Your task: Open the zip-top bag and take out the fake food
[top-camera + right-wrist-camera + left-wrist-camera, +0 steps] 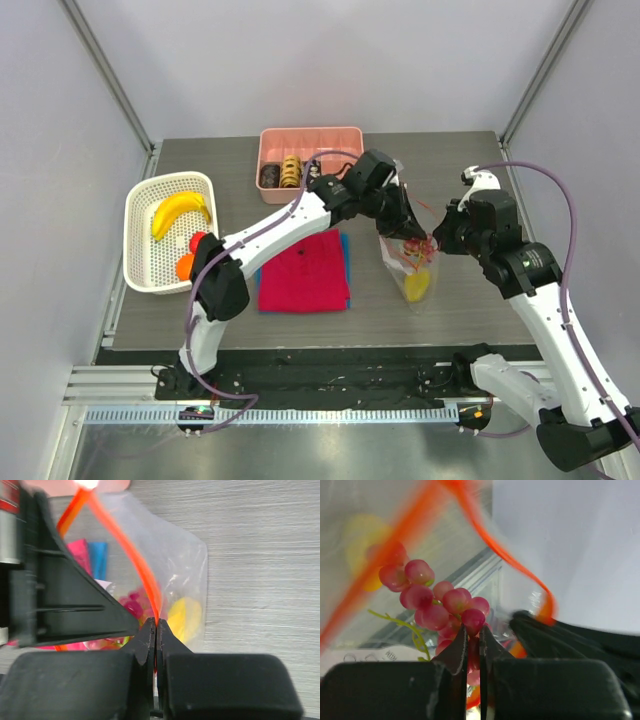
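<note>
The clear zip-top bag (405,262) stands held up off the table, right of the red shirt. My right gripper (436,243) is shut on its orange zip strip (125,545), which runs into the jaws of that gripper (156,625). My left gripper (410,232) reaches into the bag's mouth. In its wrist view the left gripper (472,635) is shut on a bunch of pink-red grapes (435,605). A yellow piece (184,615) lies in the bag's bottom. A banana (178,212), an orange ball (185,266) and a red fruit (197,241) lie in the white basket (140,215).
The folded red shirt (305,270) lies at the table's middle with a blue cloth (346,250) under its right edge. A pink tray (310,135) with brown and dark ring pieces stands at the back. The white basket sits at the left edge.
</note>
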You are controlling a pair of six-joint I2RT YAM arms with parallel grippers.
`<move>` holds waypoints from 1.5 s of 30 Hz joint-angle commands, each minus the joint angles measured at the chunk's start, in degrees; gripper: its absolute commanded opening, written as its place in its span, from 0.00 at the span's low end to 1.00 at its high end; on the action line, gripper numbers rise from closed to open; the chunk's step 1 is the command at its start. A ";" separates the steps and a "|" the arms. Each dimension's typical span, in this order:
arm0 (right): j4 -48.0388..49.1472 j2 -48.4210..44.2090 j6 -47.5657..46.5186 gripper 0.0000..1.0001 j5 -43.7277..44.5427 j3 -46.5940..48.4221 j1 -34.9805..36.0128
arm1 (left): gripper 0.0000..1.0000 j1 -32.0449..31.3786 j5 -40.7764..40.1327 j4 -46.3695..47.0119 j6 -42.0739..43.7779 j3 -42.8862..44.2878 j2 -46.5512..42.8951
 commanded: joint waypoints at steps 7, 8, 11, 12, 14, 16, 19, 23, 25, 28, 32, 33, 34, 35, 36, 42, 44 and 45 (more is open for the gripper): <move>3.85 2.53 7.91 0.01 -7.81 2.22 0.17 | 0.00 -2.74 -6.43 -6.31 22.82 2.43 -7.16; 2.72 1.74 7.46 0.01 -6.06 2.04 0.26 | 0.00 -2.92 -8.11 -7.19 24.41 3.91 -7.42; 0.78 0.25 6.14 0.01 -3.42 1.52 0.17 | 0.00 -3.01 -11.20 -10.79 30.11 7.42 -8.04; 0.25 -0.11 5.79 0.01 -2.71 1.43 0.17 | 0.00 -3.01 -11.90 -11.67 31.27 7.96 -8.39; -1.59 -0.29 5.09 0.01 -1.40 1.60 0.26 | 0.00 -3.10 -12.78 -13.61 35.39 8.93 -9.27; -2.48 -0.37 4.47 0.01 0.63 1.78 0.17 | 0.00 -3.18 -13.75 -15.36 37.34 9.20 -10.67; -2.31 -1.16 2.10 0.01 0.98 1.78 0.17 | 0.00 -2.83 -13.76 -15.29 37.09 9.20 -12.78; -1.69 -0.99 0.25 0.01 -0.42 1.43 0.17 | 0.00 1.11 -5.51 -6.89 25.69 8.15 -15.85; -1.25 -0.90 0.60 0.01 -0.07 0.82 0.17 | 0.00 3.57 -0.14 -1.42 19.17 5.87 -17.87; -0.81 -0.29 1.13 0.01 0.28 0.20 0.17 | 0.00 6.21 2.15 1.77 18.19 5.77 -22.62; -0.20 1.03 1.13 0.01 -1.65 0.72 0.26 | 0.00 17.16 0.84 -3.32 21.17 3.76 -29.65; -0.02 1.12 1.13 0.01 -1.83 1.07 0.17 | 0.00 19.64 -0.03 -5.16 21.96 2.62 -33.23; 0.07 1.03 1.22 0.01 -2.18 1.08 0.17 | 0.00 22.02 -3.00 -6.13 24.06 -0.26 -34.83; 0.07 1.21 1.22 0.01 -2.96 1.16 0.08 | 0.00 25.09 -5.03 -7.45 24.86 -1.51 -36.50; 0.07 1.21 1.48 0.01 -3.32 1.34 0.17 | 0.01 30.08 -7.58 -9.98 25.83 -2.66 -38.69; -0.64 -0.11 3.94 0.01 -7.77 1.43 0.17 | 0.04 51.18 -23.06 -5.72 19.08 -22.83 -45.12; -0.81 0.15 4.38 0.01 -9.12 1.86 0.17 | 0.00 55.51 -25.08 -2.11 16.36 -27.08 -45.75; -0.90 0.15 4.47 0.01 -9.73 2.39 0.17 | 0.00 56.83 -26.22 -1.84 16.26 -28.49 -45.40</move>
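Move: The left hand, grapes already pinched in its shut fingers at the bag's mouth, is bound for the white basket, whose middle is about 60 cm to its left, 9 cm ahead and 21 cm lower. On the way, the folded red shirt is about 26 cm left, 3 cm ahead, 22 cm below; the pink bin 24 cm left, 37 cm ahead, 19 cm below. The yellow fruit sits some 18 cm underneath. From the right hand, the basket is 65 cm left, 9 cm ahead, 23 cm down. Slowly at first, the left hand works upward and a little left, easing the pinched grapes out of the bag's mouth, then sweeps fast left, up and somewhat forward, some 44 cm leftward in all, towards the basket. It turns about 55 degrees counter-clockwise and starts to sink at the end. The right hand keeps its pinch on the bag's rim, shifting left about 2.5 cm and back, then slightly left again. ##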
